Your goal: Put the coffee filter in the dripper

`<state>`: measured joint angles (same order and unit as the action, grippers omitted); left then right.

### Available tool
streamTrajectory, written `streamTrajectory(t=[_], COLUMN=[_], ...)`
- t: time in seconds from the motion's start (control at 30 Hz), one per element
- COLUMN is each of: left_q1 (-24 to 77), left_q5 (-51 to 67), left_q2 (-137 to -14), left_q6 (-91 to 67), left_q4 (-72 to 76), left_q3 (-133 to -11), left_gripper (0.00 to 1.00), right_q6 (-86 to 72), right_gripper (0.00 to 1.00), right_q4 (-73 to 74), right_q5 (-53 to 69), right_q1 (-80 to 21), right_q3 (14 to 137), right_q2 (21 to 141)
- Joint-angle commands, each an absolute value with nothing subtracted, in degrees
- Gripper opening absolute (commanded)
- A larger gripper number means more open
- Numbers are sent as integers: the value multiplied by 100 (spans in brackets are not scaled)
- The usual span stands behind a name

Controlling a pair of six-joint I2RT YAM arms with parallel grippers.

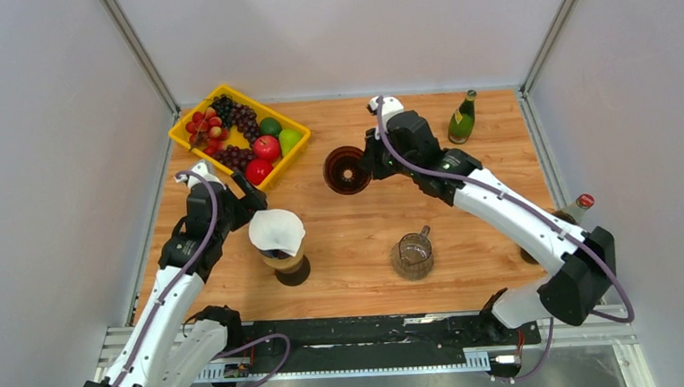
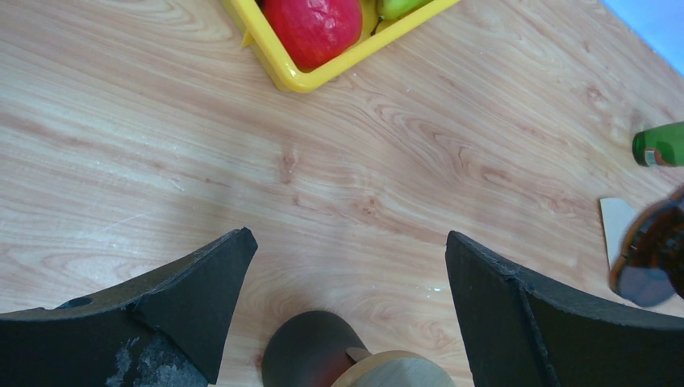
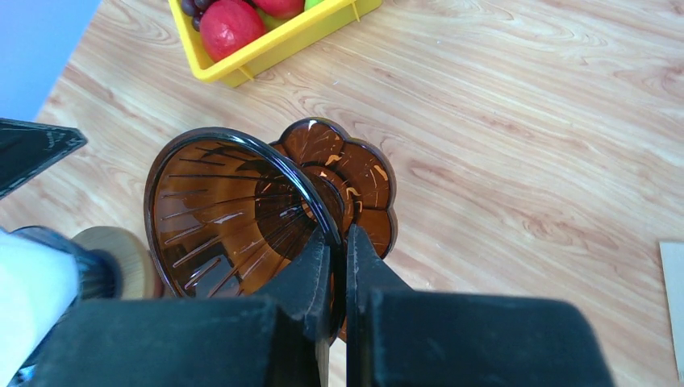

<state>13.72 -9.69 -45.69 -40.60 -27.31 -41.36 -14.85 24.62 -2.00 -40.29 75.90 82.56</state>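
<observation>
A white paper coffee filter (image 1: 277, 231) stands as an open cone in a glass dripper with a wooden collar (image 1: 286, 261), set on a dark cup. My left gripper (image 1: 247, 196) hangs just behind and left of it, jaws wide open and holding nothing. In the left wrist view my left gripper (image 2: 351, 250) looks down on the collar (image 2: 403, 371). The amber dripper (image 1: 348, 170) is tilted at mid-table. My right gripper (image 3: 339, 242) is shut on the rim of the dripper (image 3: 226, 214). The filter (image 3: 28, 298) shows at the lower left of the right wrist view.
A yellow tray (image 1: 189, 135) of fruit sits at the back left. A green bottle (image 1: 462, 119) stands at the back right. A red-capped bottle (image 1: 578, 207) is by the right edge. A glass mug (image 1: 413, 255) stands near the front centre.
</observation>
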Motion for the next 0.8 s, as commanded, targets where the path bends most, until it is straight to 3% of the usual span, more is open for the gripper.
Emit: streamTrajectory(t=[0.0, 0.33, 0.77], left_q1=[1336, 1336, 1336], left_q5=[-1134, -1739, -1798], left_q2=[-4362, -3837, -3567], left_q6=[-4143, -4351, -4290], left_q4=[-2776, -3149, -3482], left_q3=[-4251, -4445, -4606], left_gripper=[100, 100, 100], right_q6=[-2014, -1912, -2506], right_gripper=[0, 0, 0], right_q4=[3124, 4209, 5100], right_q5=[57, 417, 356], right_q1=[-3903, -3870, -3318], right_q3=[7772, 6541, 5994], right_q2=[7547, 6047, 5570])
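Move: The glass jug that the dripper is being taken to stands about 17 cm back and 11 cm to the right of the right hand, its middle some 18 cm below. The white coffee filter on its stand is roughly 16 cm back and 22 cm left of that hand, about 7 cm lower; a flat brown paper lies some 8 cm ahead and 25 cm right, on the table. From the left hand the jug is about 13 cm back, 38 cm right and 12 cm down. The dripper, still pinched by its rim in the right hand, is swept back and to the right towards the glass jug, some 12 cm back and 11 cm across; it rises about 3 cm first, then sinks nearly 8, the fingers tipping about 20 degrees further down. The open left hand withdraws upward, left and back from the filter stand, about 5 cm in all. ##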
